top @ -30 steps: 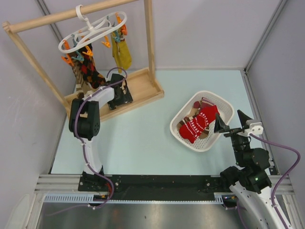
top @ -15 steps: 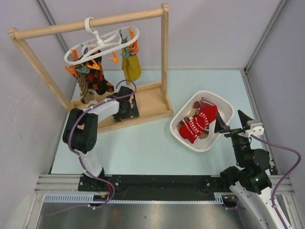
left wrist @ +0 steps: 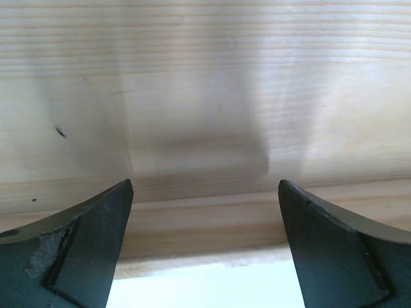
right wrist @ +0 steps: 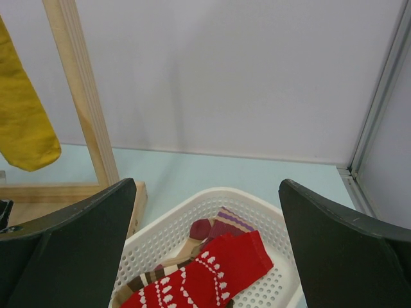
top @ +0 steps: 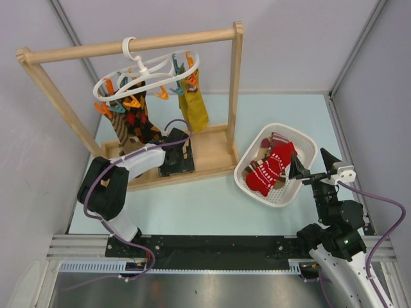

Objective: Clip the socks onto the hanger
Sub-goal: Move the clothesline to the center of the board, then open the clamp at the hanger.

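The white oval hanger with orange and teal pegs hangs by its hook from the wooden rail. A red sock with a white pattern lies in the white basket on top of a brown sock with cream stripes. Both show in the right wrist view, red sock over brown sock. My right gripper hovers open just right of the basket, nothing between its fingers. My left gripper is down on the rack's wooden base, open, its jaws wide apart.
The wooden rail frame stands at the back left; its base's right end meets the white perforated basket. A mustard sock and a black diamond-patterned sock hang from the hanger. A grey wall runs along the right.
The wooden frame with the hanger has slid to the right, my left gripper moving with its base. The basket has been nudged slightly right. The right arm has not moved.
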You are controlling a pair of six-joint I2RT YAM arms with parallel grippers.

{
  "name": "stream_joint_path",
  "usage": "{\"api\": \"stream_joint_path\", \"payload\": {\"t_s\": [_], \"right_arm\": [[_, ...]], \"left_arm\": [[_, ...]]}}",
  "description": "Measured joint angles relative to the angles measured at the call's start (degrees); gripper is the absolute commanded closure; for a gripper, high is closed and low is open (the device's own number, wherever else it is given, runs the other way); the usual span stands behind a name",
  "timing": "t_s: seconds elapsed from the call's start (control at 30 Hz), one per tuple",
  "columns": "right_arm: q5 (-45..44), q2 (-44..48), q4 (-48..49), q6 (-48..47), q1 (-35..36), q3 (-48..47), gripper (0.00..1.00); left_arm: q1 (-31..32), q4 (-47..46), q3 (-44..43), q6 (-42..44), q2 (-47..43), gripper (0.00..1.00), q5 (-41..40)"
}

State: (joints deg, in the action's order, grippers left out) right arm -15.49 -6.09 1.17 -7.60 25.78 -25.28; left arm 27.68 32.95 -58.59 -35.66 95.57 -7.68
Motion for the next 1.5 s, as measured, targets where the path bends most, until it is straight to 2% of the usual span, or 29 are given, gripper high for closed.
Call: {"api": "stream_joint_path", "payload": {"t_s": [0.33,0.63,0.8,1.07,1.27,1.5], "right_arm": [[0.37,0.04,-0.02,-0.04,0.0,0.0,0.0],[0.59,0.0,-0.04,-0.24,0.0,0.0,0.0],[0.59,-0.33,-0.02,-0.7,0.0,0.0,0.0],[0.57,-2.01,-0.07,-1.33,0.0,0.0,0.0],[0.57,-3.52,-0.33,-1.55,0.0,0.0,0.0],[0.52,-3.65,-0.48,-1.73,-0.02,0.0,0.0]], "left_arm": [[2.43,1.7,1.31,-1.84,-6.75,0.0,0.39],[4.04,0.11,2.4,-1.92,-8.2,0.0,-0.83],[6.1,2.43,2.51,-2.62,-12.74,0.0,-1.2],[10.47,3.78,8.35,-4.44,-27.45,0.0,-3.08],[14.78,2.21,15.13,-4.39,-44.59,0.0,-7.15],[14.95,2.58,15.61,-4.15,-62.34,0.0,-12.74]]}}
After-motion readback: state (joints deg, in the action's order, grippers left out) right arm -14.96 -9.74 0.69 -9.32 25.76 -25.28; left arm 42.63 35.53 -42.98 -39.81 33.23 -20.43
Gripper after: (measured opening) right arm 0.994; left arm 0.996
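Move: The left fingertips are down at the front rail of the clothesline's base, whose middle lies some 2 cm back, 1 cm to the left and about level in height. Of the same hand, the hanger is roughly 6 cm ahead, 5 cm left and 32 cm up, and the yellow sock about 8 cm ahead, 6 cm right and 18 cm up. From the right hand, the rail is about 39 cm left, 6 cm ahead and 30 cm below. Mostly upward, and back towards the robot, the left hand comes free of the front rail: it first lifts about 3 cm nearly straight and lingers, then speeds up over and past the rail, ending some 19 cm higher and 9 cm back. Its fingers stay wide open and tip up to point further forward, by about 40 degrees. ##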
